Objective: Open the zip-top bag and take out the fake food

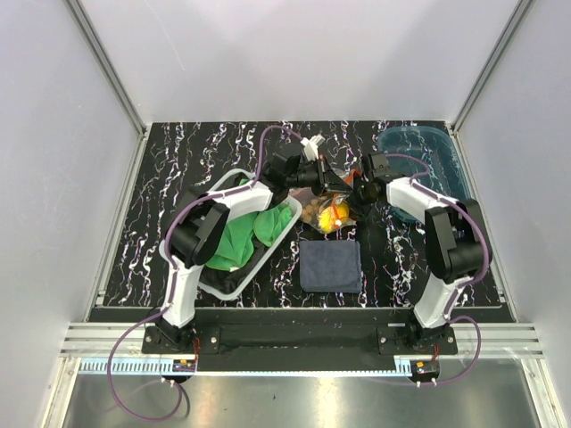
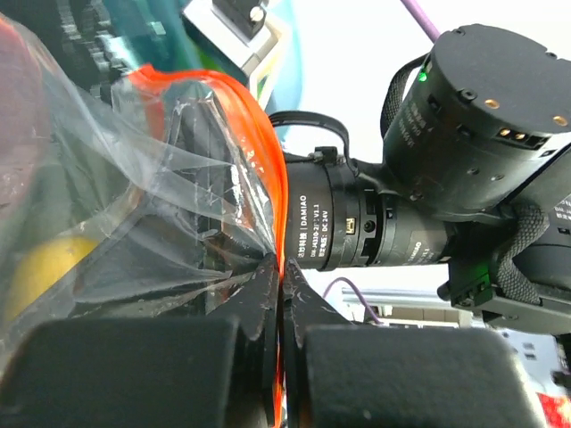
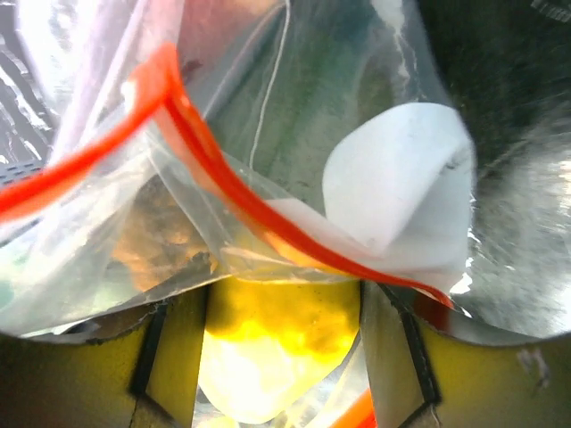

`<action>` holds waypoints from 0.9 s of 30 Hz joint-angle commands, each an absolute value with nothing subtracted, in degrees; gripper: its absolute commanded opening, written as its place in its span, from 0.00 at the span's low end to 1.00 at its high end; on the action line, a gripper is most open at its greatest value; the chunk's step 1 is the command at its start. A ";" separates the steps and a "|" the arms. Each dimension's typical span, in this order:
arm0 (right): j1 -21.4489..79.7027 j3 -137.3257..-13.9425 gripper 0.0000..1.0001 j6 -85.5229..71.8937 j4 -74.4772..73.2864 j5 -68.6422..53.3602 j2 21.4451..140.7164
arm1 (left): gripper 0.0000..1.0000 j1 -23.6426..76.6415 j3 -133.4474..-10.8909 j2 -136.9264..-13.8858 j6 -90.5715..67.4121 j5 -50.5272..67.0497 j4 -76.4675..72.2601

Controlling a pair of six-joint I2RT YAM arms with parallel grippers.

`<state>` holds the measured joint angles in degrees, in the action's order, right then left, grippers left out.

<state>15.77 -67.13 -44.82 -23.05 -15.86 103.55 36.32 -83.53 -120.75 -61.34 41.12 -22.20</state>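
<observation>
The clear zip-top bag (image 1: 323,210) hangs lifted between both grippers above the table's middle. My left gripper (image 2: 281,267) is shut on its orange-red zip strip (image 2: 260,134), with the film (image 2: 134,223) bunched to the left. My right gripper (image 3: 283,299) reaches into the bag's mouth, past the strip (image 3: 205,160). A yellow lemon-like piece of fake food (image 3: 277,339) fills the gap between its fingers and touches both. A brown cluster (image 3: 165,236) lies beside it in the bag. From above, the left gripper (image 1: 332,183) and right gripper (image 1: 351,198) almost meet.
A dark blue cloth (image 1: 330,265) lies flat just in front of the bag. A white tray (image 1: 234,287) holding a green cloth (image 1: 254,230) sits under the left arm. A translucent blue tray (image 1: 419,147) stands at the back right. The right arm's wrist (image 2: 464,152) is close to my left gripper.
</observation>
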 commanded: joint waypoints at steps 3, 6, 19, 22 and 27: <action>16.35 -69.61 0.16 -35.52 -22.76 -8.54 91.76 | 0.00 35.16 -84.29 -117.95 -59.59 40.96 -20.74; 16.35 -69.43 0.12 -33.15 -23.56 -5.38 89.13 | 0.00 35.16 -84.72 -117.77 -60.29 40.96 -21.09; 16.35 -66.10 0.06 -27.51 -18.20 -5.01 81.21 | 0.00 34.28 -85.17 -115.84 -61.17 40.17 -20.57; 16.35 -63.90 0.06 -26.98 -17.93 -2.73 78.76 | 0.00 33.49 -84.55 -114.26 -60.21 39.47 -20.13; 16.26 -62.84 0.03 -27.95 -19.24 -3.94 79.62 | 0.00 32.52 -86.13 -112.15 -57.14 38.76 -16.97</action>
<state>16.01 -62.83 -28.71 -21.76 -2.63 80.34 33.61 -84.93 -115.85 -60.66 41.15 -18.85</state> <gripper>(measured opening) 0.653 0.012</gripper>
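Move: My right fingers already hold the yellow fake food inside the bag. The teal bin's middle is about 25 cm to their right and 13 cm farther out. The small brown food lies some 9 cm left of that hand, level with it in reach; the folded gray cloth is roughly 15 cm back and 3 cm left. From my left hand, pinching the zip edge, the yellow food is about 12 cm below, 2 cm left and level in reach. Keeping my grip on the yellow fake food, I draw it up some 12 cm towards the bag's mouth with my right hand, drifting about 5 cm right and swinging the fingers roughly 30 degrees to point more forward. My left hand keeps the orange zip edge pinched, lifting it around 6 cm, then easing it down slightly with a short shift left and forward. ##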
